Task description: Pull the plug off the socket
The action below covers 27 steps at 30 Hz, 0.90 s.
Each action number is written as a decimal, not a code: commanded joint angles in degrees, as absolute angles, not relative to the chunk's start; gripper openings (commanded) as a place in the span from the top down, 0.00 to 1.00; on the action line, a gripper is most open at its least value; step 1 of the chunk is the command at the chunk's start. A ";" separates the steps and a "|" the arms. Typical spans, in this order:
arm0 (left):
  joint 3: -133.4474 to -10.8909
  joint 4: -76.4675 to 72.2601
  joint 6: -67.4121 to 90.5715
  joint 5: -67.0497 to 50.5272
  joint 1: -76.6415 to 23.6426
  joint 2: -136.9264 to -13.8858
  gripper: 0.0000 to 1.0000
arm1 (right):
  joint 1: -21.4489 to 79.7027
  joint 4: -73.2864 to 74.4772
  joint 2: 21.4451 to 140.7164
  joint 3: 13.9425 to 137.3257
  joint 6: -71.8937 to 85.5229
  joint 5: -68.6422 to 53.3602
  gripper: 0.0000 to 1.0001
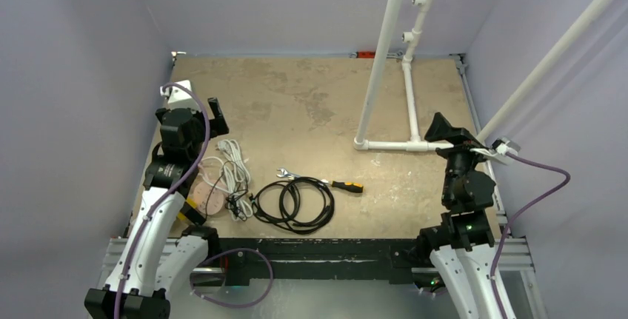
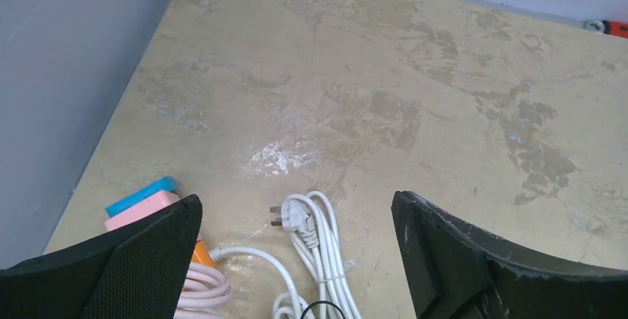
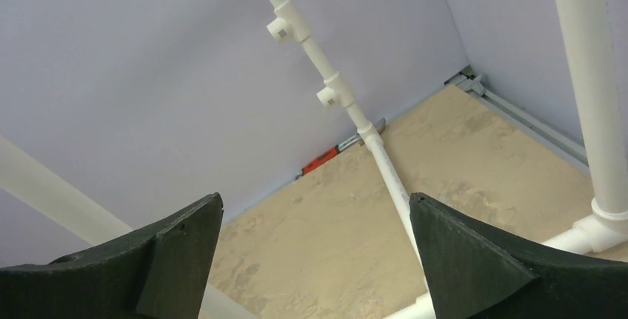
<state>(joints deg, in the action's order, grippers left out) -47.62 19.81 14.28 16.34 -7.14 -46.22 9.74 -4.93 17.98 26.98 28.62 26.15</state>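
A pink power strip (image 2: 144, 209) with a blue part and an orange end (image 2: 200, 251) lies at the left, partly behind my left finger. A white cord end (image 2: 216, 253) meets the orange end. A free white plug (image 2: 298, 215) with bare prongs lies on its coiled white cord (image 1: 234, 162). My left gripper (image 2: 296, 260) is open and empty, hovering above the strip and white cord (image 1: 209, 118). My right gripper (image 3: 315, 260) is open and empty, raised at the right side (image 1: 446, 131), far from the cords. The strip's sockets are hidden.
A coiled black cable (image 1: 295, 205) lies near the front edge, with a wrench (image 1: 285, 174) and a yellow-handled screwdriver (image 1: 342, 184) beside it. A white pipe frame (image 1: 409, 104) stands at the back right, close to my right gripper. Walls close in the left and right.
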 commanded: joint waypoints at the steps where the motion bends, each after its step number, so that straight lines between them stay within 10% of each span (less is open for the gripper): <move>1: -49.20 20.17 15.44 17.69 -6.77 -47.63 0.01 | 9.70 -4.34 18.99 28.56 29.79 28.09 0.01; 27: -45.72 26.59 28.03 16.66 14.84 -54.28 0.01 | 9.71 -3.71 21.92 29.61 29.10 25.17 0.01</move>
<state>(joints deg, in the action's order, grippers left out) -46.63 25.43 22.72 14.59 12.14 -56.49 9.74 -3.42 21.26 27.07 29.12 25.98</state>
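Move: The pink socket block lies about 12 cm to the left hand's left, 1 cm ahead and some 22 cm below. The blue piece sits 3 cm farther out than it, the orange strip about 5 cm nearer; the white plug is 3 cm ahead of the hand, 24 cm below. From the right hand, the pink block is roughly 66 cm left, 6 cm ahead and 29 cm down. Open left hand sweeps about 9 cm left and 8 cm down towards the pink block, turning 20 degrees counter-clockwise. ##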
